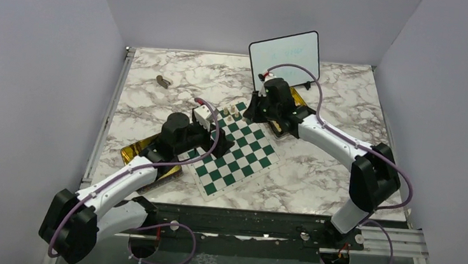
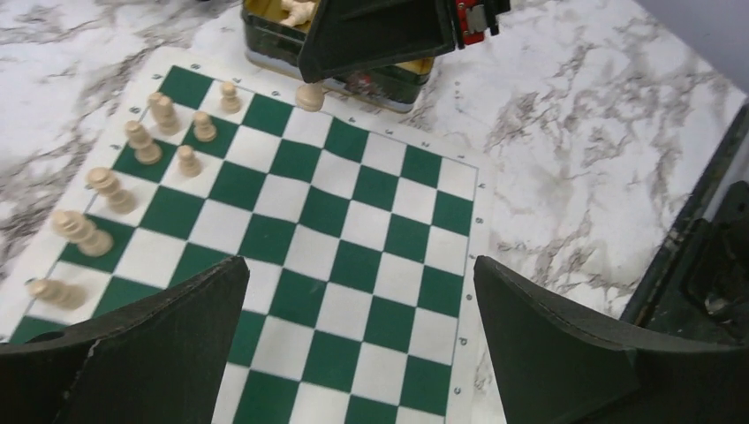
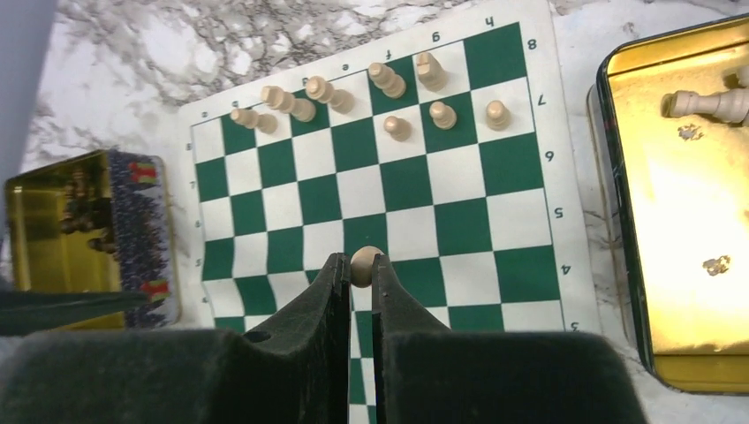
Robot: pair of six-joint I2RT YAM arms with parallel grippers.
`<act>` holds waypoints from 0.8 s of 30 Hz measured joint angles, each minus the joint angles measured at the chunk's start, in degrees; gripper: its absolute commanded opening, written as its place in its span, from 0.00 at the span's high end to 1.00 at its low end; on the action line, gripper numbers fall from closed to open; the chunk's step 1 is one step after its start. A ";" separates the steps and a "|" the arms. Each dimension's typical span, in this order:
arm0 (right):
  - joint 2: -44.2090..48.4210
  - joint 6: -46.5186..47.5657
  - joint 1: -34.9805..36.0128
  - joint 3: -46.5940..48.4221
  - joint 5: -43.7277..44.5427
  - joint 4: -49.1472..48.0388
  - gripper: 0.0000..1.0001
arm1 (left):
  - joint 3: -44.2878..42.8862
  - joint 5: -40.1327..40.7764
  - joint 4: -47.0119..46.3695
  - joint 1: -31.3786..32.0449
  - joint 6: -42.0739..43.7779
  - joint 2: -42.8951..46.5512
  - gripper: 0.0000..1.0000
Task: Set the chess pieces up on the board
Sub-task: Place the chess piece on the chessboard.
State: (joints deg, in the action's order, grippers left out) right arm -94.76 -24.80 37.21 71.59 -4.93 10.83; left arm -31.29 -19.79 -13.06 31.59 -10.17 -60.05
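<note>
The green and white board (image 1: 241, 161) lies between the two arms. Several pale chess pieces (image 3: 389, 79) stand in its two end rows, and the left wrist view shows them along the board's left side (image 2: 106, 190). My right gripper (image 3: 359, 256) is shut on the round head of a pale pawn (image 3: 364, 267). In the left wrist view that pawn (image 2: 309, 95) hangs at the board's far edge; it is held clear of the board. My left gripper (image 2: 359, 265) hangs open over the middle squares (image 2: 353, 265) with nothing between its fingers.
A gold tin (image 3: 671, 221) holding pale pieces (image 3: 707, 102) sits just off the board beside the right arm. A second tin (image 3: 88, 230) with dark pieces sits by the left arm. A small whiteboard (image 1: 286, 53) stands at the back, and a small dark object (image 1: 163, 81) lies at the far left.
</note>
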 measured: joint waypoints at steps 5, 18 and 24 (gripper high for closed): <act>-5.33 2.95 1.92 3.82 4.48 0.74 0.89 | -2.01 6.91 10.23 0.00 5.57 6.56 0.01; -17.33 9.05 7.67 11.91 11.17 -4.57 0.89 | -2.91 28.06 20.96 -0.04 10.86 24.15 0.01; -21.20 11.89 10.43 13.00 14.62 -8.28 0.89 | -2.27 34.36 21.11 -0.04 12.90 29.99 0.01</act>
State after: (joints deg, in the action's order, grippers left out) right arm -115.96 -12.91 47.64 84.60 9.69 2.55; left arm -33.56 14.57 8.05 31.55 2.72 -30.06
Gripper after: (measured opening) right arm 0.135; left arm 0.989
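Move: The right hand already holds a pale pawn. The empty e7 square, its likely goal, lies about 4 cm ahead, 9 cm to the left and 13 cm below. Beside e7, the pawn on f7 stands 6 cm ahead and 6 cm left of this hand, the pawn on g7 8 cm ahead and 3 cm left, and the tall piece on e8 7 cm ahead and 11 cm left, all some 12 cm down. From the empty left hand, e7 is about 13 cm ahead, 2 cm left and 15 cm below. Carry the pawn with the right gripper about 9 cm left and 6 cm down, easing a little forward, to hang over e7 beside the f7 pawn; keep the fingers shut on it and roll the wrist some 20 degrees. Meanwhile draw the open left gripper away from the board's middle, well to the left and up, swinging it counter-clockwise. ##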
